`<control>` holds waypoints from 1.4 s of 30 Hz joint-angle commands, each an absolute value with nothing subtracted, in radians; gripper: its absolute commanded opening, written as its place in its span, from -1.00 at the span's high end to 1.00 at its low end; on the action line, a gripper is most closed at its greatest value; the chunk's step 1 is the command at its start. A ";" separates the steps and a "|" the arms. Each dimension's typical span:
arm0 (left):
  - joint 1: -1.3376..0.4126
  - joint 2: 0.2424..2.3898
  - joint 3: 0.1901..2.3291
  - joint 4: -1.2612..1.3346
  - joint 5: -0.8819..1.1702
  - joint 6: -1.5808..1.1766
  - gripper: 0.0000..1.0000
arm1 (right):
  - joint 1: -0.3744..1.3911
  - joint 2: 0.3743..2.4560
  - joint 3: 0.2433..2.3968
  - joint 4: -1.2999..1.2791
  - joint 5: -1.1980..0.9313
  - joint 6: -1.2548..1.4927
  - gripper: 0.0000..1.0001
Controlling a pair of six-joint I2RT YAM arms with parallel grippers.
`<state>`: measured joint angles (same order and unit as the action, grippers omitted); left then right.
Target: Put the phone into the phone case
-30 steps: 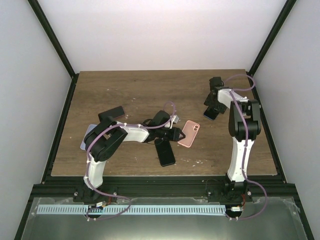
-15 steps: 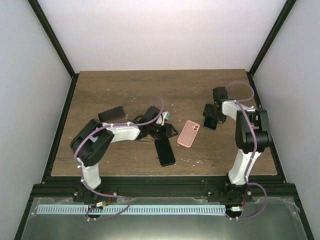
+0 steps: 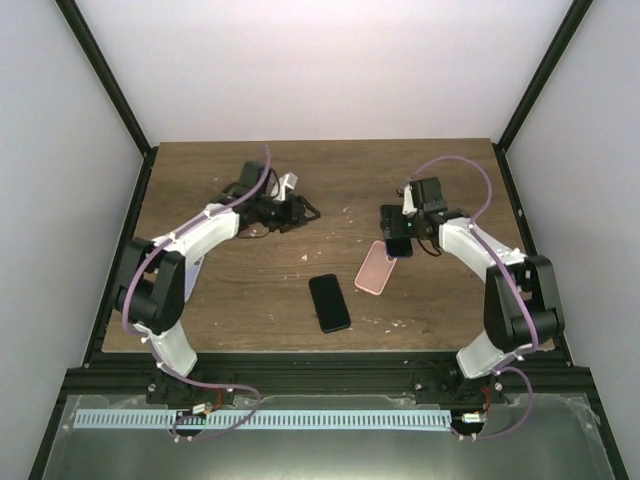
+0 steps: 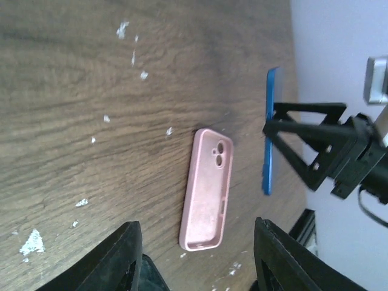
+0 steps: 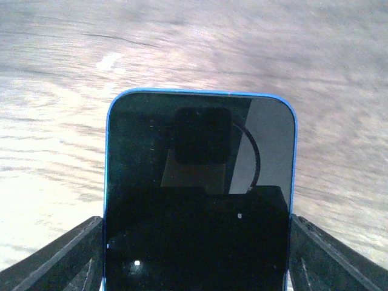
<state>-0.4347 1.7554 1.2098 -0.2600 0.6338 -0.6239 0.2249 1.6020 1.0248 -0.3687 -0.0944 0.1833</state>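
My right gripper [image 3: 401, 236] is shut on the blue-edged phone [image 3: 395, 246] and holds it above the table at the far end of the pink phone case [image 3: 378, 267]. In the right wrist view the phone's black screen [image 5: 200, 182] fills the span between both fingers of the right gripper [image 5: 200, 248]. The case [image 4: 209, 203] lies flat with its hollow side up, its camera hole toward the phone's blue edge [image 4: 268, 130]. My left gripper [image 3: 300, 212] hangs open at the back left of the table. Nothing sits between the left gripper's [image 4: 195, 239] fingers.
A second, black phone [image 3: 329, 302] lies flat on the wooden table [image 3: 450, 310] near the front, left of the case. White specks dot the wood. Black frame posts and white walls close in the table's sides and back.
My left arm has swung from the middle of the table to the back left. My right gripper has carried the blue phone from the back right to the case's far end.
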 commanded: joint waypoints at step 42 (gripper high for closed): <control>-0.344 1.816 1.435 -0.781 1.081 -0.342 0.91 | 0.655 1.338 0.983 -0.171 -0.285 -0.182 -0.39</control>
<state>-0.3473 1.8416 1.4712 -0.8116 1.0836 -0.3096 0.6498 1.3899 0.9730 -0.2489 -0.2909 -0.1745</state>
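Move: The blue-edged phone is already clamped in the right gripper, roughly 20 cm to the right of the open left gripper, 1 cm nearer the base and 5 cm lower; from the right gripper, the left one is thus about 20 cm left and 5 cm up. On the table, the pink case lies some 5 cm left of the right gripper and 8 cm back, the black phone about 17 cm left and 17 cm back. Swing the right gripper about 18 cm left, 10 cm back and 9 cm up to the left gripper, turning it counter-clockwise and tipping its fingers up, keeping the phone clamped. Raise the left gripper, then lower it partway while drawing it back about 5 cm and turning it clockwise, then close its fingers across the phone's port end. ##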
